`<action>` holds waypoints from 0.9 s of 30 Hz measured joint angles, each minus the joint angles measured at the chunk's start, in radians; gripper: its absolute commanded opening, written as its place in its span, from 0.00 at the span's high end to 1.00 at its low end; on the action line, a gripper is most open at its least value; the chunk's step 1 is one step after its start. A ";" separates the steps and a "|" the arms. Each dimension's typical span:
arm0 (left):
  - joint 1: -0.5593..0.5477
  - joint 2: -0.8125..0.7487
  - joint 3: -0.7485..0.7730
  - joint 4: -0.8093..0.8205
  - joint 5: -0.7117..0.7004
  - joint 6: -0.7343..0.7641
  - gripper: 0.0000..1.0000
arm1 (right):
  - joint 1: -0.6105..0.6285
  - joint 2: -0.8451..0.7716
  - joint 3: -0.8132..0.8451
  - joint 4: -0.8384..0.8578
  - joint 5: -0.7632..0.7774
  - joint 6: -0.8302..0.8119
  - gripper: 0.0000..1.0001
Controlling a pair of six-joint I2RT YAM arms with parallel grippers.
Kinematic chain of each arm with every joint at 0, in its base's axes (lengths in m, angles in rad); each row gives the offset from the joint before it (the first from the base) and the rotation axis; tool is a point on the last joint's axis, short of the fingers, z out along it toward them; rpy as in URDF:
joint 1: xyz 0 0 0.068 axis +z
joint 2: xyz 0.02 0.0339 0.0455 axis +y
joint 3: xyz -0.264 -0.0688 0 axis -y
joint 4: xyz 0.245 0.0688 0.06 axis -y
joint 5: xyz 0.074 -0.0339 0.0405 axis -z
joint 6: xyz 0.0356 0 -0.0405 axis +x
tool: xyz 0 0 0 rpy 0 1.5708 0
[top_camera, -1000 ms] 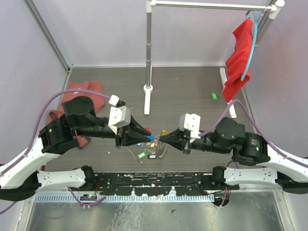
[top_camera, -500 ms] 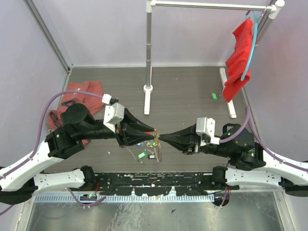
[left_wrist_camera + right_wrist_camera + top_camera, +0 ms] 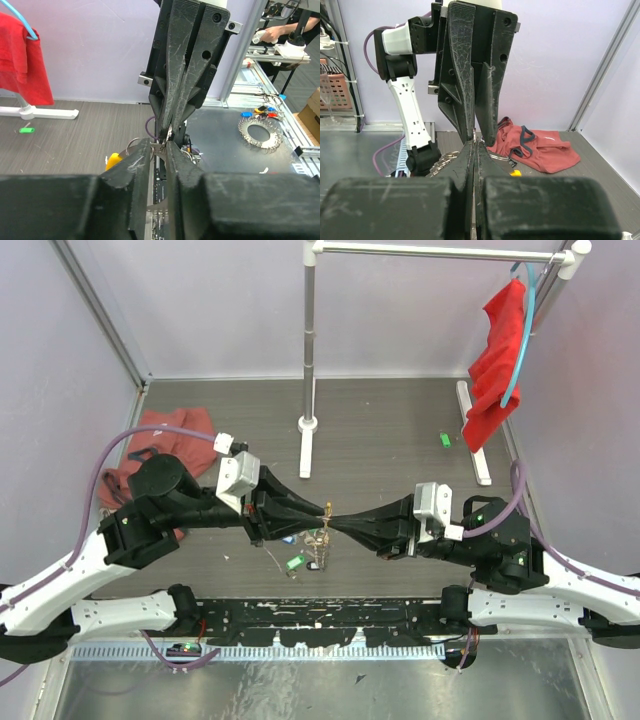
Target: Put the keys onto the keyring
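My two grippers meet tip to tip above the middle of the table. The left gripper (image 3: 322, 510) (image 3: 160, 150) is closing on a small flat metal piece that looks like a key (image 3: 159, 147), with a narrow gap left between its jaws. The right gripper (image 3: 333, 519) (image 3: 475, 144) has its pads pressed together and pinches thin metal at that same spot. The keyring (image 3: 318, 540) dangles just below the tips, with silver loops (image 3: 442, 159) and its yellow part (image 3: 114, 160) showing. A loose key with a green tag (image 3: 295, 562) lies on the table under it.
A pink-red cloth (image 3: 165, 440) lies at the left, behind the left arm. The stand's pole and base (image 3: 308, 425) rise at the back centre. A red cloth (image 3: 497, 370) hangs at the back right, above a white bar (image 3: 475, 435) and a small green item (image 3: 445, 439).
The right arm has reached left and the left arm right until their tips touch. Since half a second ago the hanging keyring has risen slightly and both arms have barely shifted.
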 measured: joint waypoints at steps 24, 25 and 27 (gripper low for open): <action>0.000 0.093 0.184 -0.327 -0.031 0.141 1.00 | 0.000 0.050 0.255 -0.369 0.103 0.012 0.58; 0.000 0.105 0.204 -0.354 -0.034 0.155 1.00 | 0.000 0.058 0.289 -0.411 0.111 0.020 0.59; 0.000 0.128 0.243 -0.408 -0.039 0.181 1.00 | 0.000 0.080 0.340 -0.470 0.116 0.030 0.59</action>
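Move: The keyring's metal is pinched in the right fingertips, about 1 cm to the right of the left hand point and level with it; from the right hand it lies right at the finger pads. Its yellow key hangs some 3 cm ahead of the left hand and 3 cm below. Far below, about 43 cm down on the table, a green key lies roughly 6 cm ahead and 7 cm left, and a blue key about 10 cm ahead and 8 cm left. Staying put at first, the left hand shuts its slightly open fingers on the keyring's metal between the facing fingertips. The right then opens, lets go and backs off some 3 cm to its right, rising and easing forward a little, while the left sinks about 2.5 cm with the ring, drifting slightly forward and dipping its fingers about 15 degrees. ##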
